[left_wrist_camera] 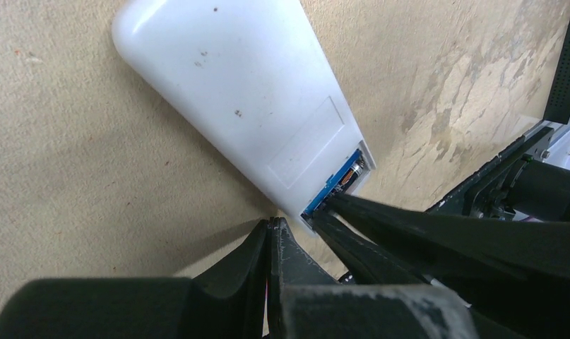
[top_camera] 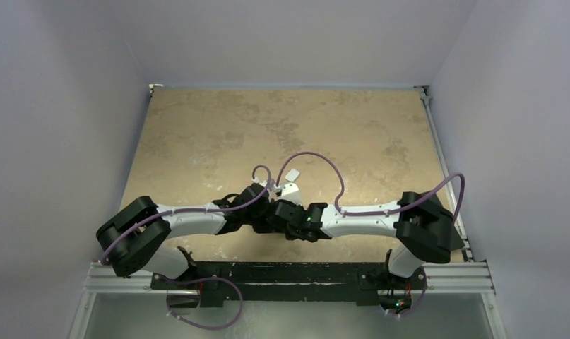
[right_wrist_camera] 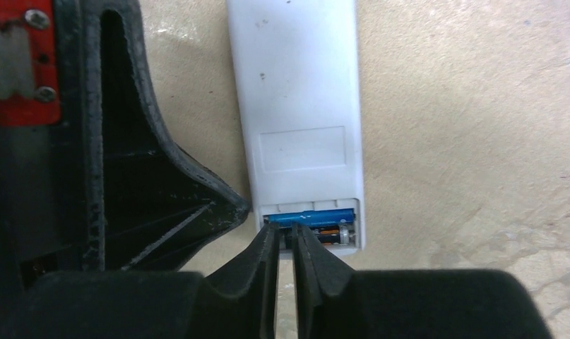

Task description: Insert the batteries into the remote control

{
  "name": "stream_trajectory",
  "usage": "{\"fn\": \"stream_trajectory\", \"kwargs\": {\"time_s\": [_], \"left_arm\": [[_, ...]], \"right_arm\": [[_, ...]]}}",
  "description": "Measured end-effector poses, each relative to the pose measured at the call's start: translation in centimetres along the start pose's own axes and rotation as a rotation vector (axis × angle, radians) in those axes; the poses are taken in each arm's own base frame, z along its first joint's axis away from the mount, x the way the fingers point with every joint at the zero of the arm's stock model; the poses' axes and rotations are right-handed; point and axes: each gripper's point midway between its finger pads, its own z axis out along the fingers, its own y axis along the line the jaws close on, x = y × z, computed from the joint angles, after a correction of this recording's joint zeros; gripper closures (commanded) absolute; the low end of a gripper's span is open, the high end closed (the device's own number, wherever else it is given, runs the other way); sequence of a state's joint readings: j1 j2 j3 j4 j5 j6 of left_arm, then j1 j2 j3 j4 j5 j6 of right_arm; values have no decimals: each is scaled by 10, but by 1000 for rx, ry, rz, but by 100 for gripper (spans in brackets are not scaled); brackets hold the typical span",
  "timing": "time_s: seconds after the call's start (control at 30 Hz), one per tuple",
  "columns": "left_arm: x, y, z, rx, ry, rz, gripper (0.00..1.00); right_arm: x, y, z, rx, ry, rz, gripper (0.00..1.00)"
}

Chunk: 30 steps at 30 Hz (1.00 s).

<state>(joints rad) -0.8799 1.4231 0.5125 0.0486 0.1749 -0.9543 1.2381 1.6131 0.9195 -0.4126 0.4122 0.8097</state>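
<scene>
The remote control (left_wrist_camera: 246, 92) lies back-up on the table, its battery compartment uncovered at the near end. In the compartment, the blue battery (right_wrist_camera: 313, 215) lies beside the dark battery (right_wrist_camera: 333, 234). My right gripper (right_wrist_camera: 287, 236) has its tips at the left end of the compartment, over the dark battery's end. Its jaws stand a narrow slit apart with nothing between them. My left gripper (left_wrist_camera: 275, 223) is shut and empty, its tip against the remote's side by the compartment corner. In the top view, the remote (top_camera: 290, 191) shows just beyond both grippers.
A small white cover piece (top_camera: 292, 174) lies on the tan table (top_camera: 197, 141) just beyond the remote. Both arms meet at the middle near edge, with purple cables looping over them. Grey walls enclose the table on three sides.
</scene>
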Motion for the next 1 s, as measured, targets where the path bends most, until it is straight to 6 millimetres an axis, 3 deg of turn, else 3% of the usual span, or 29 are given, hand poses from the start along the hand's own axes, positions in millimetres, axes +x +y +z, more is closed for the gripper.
{"fn": "stream_trajectory", "kwargs": {"time_s": [0.33, 0.63, 1.0], "left_arm": [[-3, -1, -10, -14, -12, 13, 97], [-17, -7, -28, -44, -62, 47, 79], [-35, -8, -58, -109, -139, 86, 56]], "right_arm": [[-24, -15, -33, 22, -78, 19, 49], [-37, -35, -48, 82, -122, 12, 36], [-89, -71, -53, 114, -170, -1, 22]]}}
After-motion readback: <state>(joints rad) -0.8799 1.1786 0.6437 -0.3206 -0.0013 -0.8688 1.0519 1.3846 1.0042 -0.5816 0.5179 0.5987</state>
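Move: The battery cover lies on the table about 15 cm straight ahead of the right hand and 2 cm lower. The open compartment with both batteries is right under that hand's fingertips, the face-down remote's middle some 4 cm ahead and 2 cm left. From the left hand, at the remote's left edge, that middle is about 4 cm ahead and 1 cm right, the compartment level with it and 3 cm right, the cover 15 cm ahead and 3 cm right. The remote is let go from both sides: the right fingertips come up off the batteries in the compartment, rising some 9 cm, drifting right as they rise and then swinging forward too, spreading wide. The left fingertips follow more slowly, leaving the remote's edge upward about 6 cm and out to the left, opening partway. ##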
